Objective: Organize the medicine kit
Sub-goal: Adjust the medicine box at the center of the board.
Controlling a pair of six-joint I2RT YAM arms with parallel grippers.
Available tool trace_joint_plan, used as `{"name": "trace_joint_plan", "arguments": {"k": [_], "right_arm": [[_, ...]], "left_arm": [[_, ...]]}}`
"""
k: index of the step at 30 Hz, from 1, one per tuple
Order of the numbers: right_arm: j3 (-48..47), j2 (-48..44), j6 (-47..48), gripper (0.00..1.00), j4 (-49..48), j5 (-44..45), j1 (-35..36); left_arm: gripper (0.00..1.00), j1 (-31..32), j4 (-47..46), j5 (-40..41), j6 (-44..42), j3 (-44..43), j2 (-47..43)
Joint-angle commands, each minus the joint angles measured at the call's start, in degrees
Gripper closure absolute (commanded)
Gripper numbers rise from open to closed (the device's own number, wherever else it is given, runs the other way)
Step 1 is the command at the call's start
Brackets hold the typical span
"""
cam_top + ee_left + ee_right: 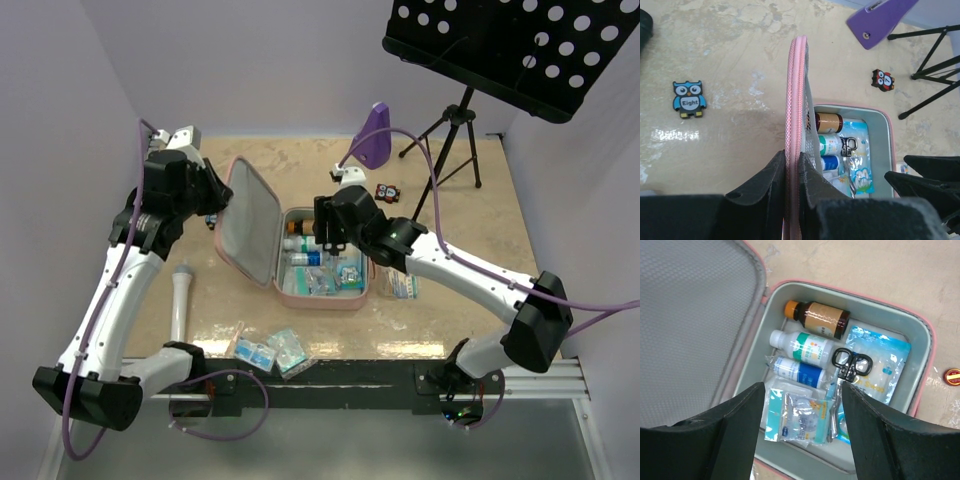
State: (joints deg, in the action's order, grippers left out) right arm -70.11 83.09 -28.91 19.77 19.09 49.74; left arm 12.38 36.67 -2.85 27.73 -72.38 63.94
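Note:
The medicine kit (320, 300), a pink zip case, lies open at mid-table with its lid (248, 225) standing nearly upright. My left gripper (792, 157) is shut on the lid's pink rim (796, 90), one finger on each side. My right gripper (802, 387) hovers open over the tray (917, 355), holding nothing. In the tray lie a brown bottle (820, 320), a white-green bottle (805, 345), a blue-labelled bottle (800, 372), black-handled scissors (852, 362) and sealed packets (800, 417).
A purple metronome-shaped object (375, 135) and a music stand (510, 50) on a tripod stand at the back. Owl tokens (387, 191) lie near the case. Loose packets (270, 352) sit by the front edge, more (400, 285) right of the case, a grey handled object (180, 300) left.

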Motion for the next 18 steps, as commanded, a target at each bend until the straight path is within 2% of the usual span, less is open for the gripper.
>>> {"name": "trace_joint_plan", "arguments": {"k": [1, 5, 10, 18], "right_arm": [[0.5, -1.3, -0.1, 0.33, -2.3, 3.1, -0.3], [2.9, -0.7, 0.0, 0.32, -2.5, 6.1, -1.7], [7.6, 0.1, 0.0, 0.31, -5.1, 5.2, -5.8], [11.7, 3.0, 0.0, 0.36, -10.7, -1.2, -7.3]], "left_arm": [[1.0, -0.3, 1.4, 6.5, -3.1, -5.3, -3.1], [1.0, -0.3, 2.5, 9.7, -4.2, -6.5, -4.1], [1.0, -0.3, 3.7, 11.7, -4.9, -5.7, -5.1], [1.0, -0.3, -0.5, 7.0, -2.7, 1.2, -7.8]]}}
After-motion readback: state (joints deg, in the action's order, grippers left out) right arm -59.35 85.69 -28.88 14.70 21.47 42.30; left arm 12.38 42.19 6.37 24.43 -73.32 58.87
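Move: The left hand already pinches the free edge of the raised lid; the medicine box's middle lies about 19 cm to its right, level fore and aft, some 25 cm below. The blue owl block is roughly 14 cm ahead and 10 cm left of that hand, near table height. The open right hand hovers over the box, whose middle is about 2 cm ahead and 16 cm below; its right wall is about 11 cm right and 2 cm ahead, the bandage packet 19 cm right and 4 cm back. Keeping its pinch on the lid's edge, the left hand draws it about 3.5 cm to the left, with a couple of centimetres back and a slight rise, turning roughly 10 degrees counter-clockwise and easing to a stop. After a slow start the right hand sinks about 8 cm and swings 6 cm to the right and a little forward, turning about 10 degrees clockwise with its fingers staying wide open, from above the box's contents to just outside the right wall, where its left finger comes close to the side strap but no touch can be made out. ##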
